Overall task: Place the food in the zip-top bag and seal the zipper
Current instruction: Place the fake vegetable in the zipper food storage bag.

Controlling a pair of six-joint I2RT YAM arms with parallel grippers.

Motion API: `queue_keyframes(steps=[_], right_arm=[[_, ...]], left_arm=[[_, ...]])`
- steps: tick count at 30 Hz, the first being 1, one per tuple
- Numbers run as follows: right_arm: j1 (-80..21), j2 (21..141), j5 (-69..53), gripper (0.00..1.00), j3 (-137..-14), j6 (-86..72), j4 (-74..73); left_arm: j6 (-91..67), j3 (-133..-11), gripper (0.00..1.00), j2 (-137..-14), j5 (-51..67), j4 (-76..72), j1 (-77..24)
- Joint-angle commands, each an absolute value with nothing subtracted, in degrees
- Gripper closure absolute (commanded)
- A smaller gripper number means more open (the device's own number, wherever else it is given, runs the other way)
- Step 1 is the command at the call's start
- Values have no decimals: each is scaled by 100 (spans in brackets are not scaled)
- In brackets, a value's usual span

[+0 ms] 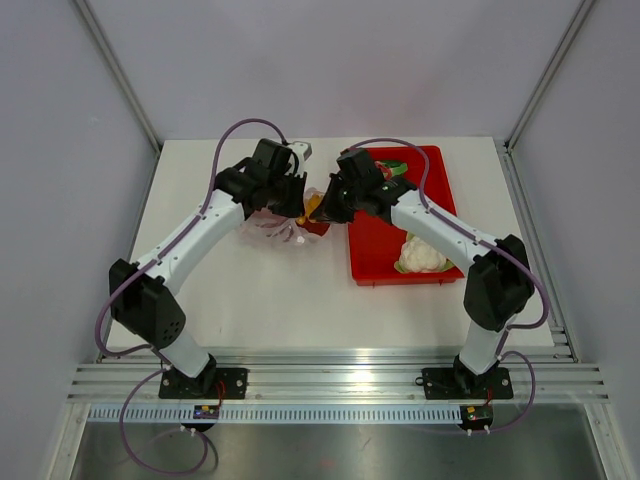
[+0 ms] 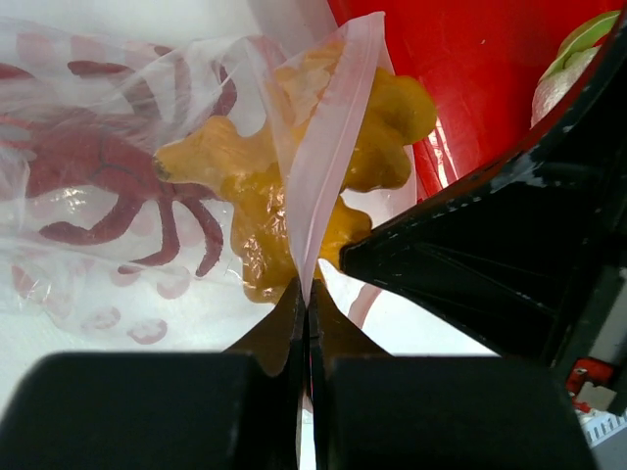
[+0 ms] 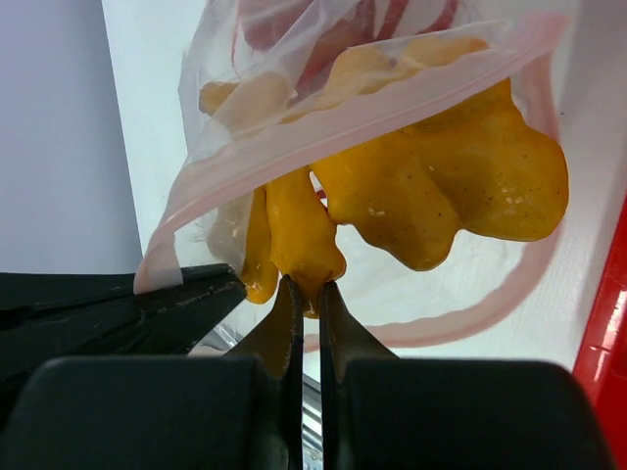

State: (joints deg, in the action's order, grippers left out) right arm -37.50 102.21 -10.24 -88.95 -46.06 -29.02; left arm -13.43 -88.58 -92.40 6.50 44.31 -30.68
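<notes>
The clear zip-top bag (image 1: 278,226) lies left of the red tray, its mouth lifted toward the tray. My left gripper (image 2: 306,294) is shut on the bag's rim, pinching the pink zipper (image 2: 328,166). The mouth is open, and one run of the zipper (image 3: 392,103) crosses over the food. My right gripper (image 3: 307,290) is shut on a lower lobe of the orange-yellow piece (image 3: 460,186), which sits partway inside the mouth. A dark-red crab is printed on the bag. From above, both grippers meet at the orange-yellow piece (image 1: 313,207).
The red tray (image 1: 375,250) stands right of centre, holding a white cauliflower piece (image 1: 421,255) at its near end and something green (image 1: 395,168) at its far end. The right arm reaches over the tray. Grey walls enclose the white table.
</notes>
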Motion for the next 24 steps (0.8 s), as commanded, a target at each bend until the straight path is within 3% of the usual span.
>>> queue_keyframes(steps=[1, 12, 14, 15, 16, 17, 19, 24], right_arm=[[-3937, 10362, -1028, 100, -9325, -4685, -2637], [-4060, 10845, -1642, 100, -8851, -4632, -1522], [-4061, 10933, -2029, 83, -9051, -4396, -1520], [-4087, 10942, -2074, 68, -9096, -4325, -1712], [-4078, 10890, -2048, 45, -9097, -4263, -1775], [-4078, 10803, -2004, 38, -9001, -4141, -1828], [-4078, 10470, -1725, 31, -8860, -4052, -1994], [-4069, 9767, -1425, 31, -8570, -3788, -2355]], left_arm=[[-1318, -8877, 100, -9044, 984, 4166, -3103], [-1450, -9105, 100, -9088, 1098, 4140, -3094], [-1538, -9114, 100, -9097, 1169, 4105, -3050], [-1660, -9114, 100, -9105, 1221, 4061, -3006], [-1713, -9114, 100, -9105, 1300, 4043, -2971], [-1783, -9097, 100, -9105, 1475, 3999, -2866], [-1924, -9070, 100, -9088, 1652, 3911, -2769], [-1995, -9105, 100, -9070, 1881, 3832, -2637]])
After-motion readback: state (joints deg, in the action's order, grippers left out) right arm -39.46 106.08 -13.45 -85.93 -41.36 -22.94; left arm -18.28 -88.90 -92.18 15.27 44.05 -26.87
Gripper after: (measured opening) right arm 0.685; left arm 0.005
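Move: The right hand already grips one knob of the yellow vegetable at the bag's mouth; the mouth's middle is about 3 cm ahead, 1 cm left and 3 cm below it. Inside the bag the red lobster lies roughly 8 cm to its left, level fore and aft and some 13 cm lower, while the red box's middle is about 22 cm right and 1 cm ahead. From the left hand, pinching the zipper edge, the vegetable's middle is some 3 cm ahead, 2 cm right and 5 cm below. Leftward and down, about 4 cm and 3 cm, the right hand pushes the held vegetable through the bag's mouth, turning slightly counter-clockwise. There its fingers open wide and let go, and it eases back some 2 cm to the right. The left hand keeps its pinch on the zipper edge, nearly in place, tilting a little late on. ##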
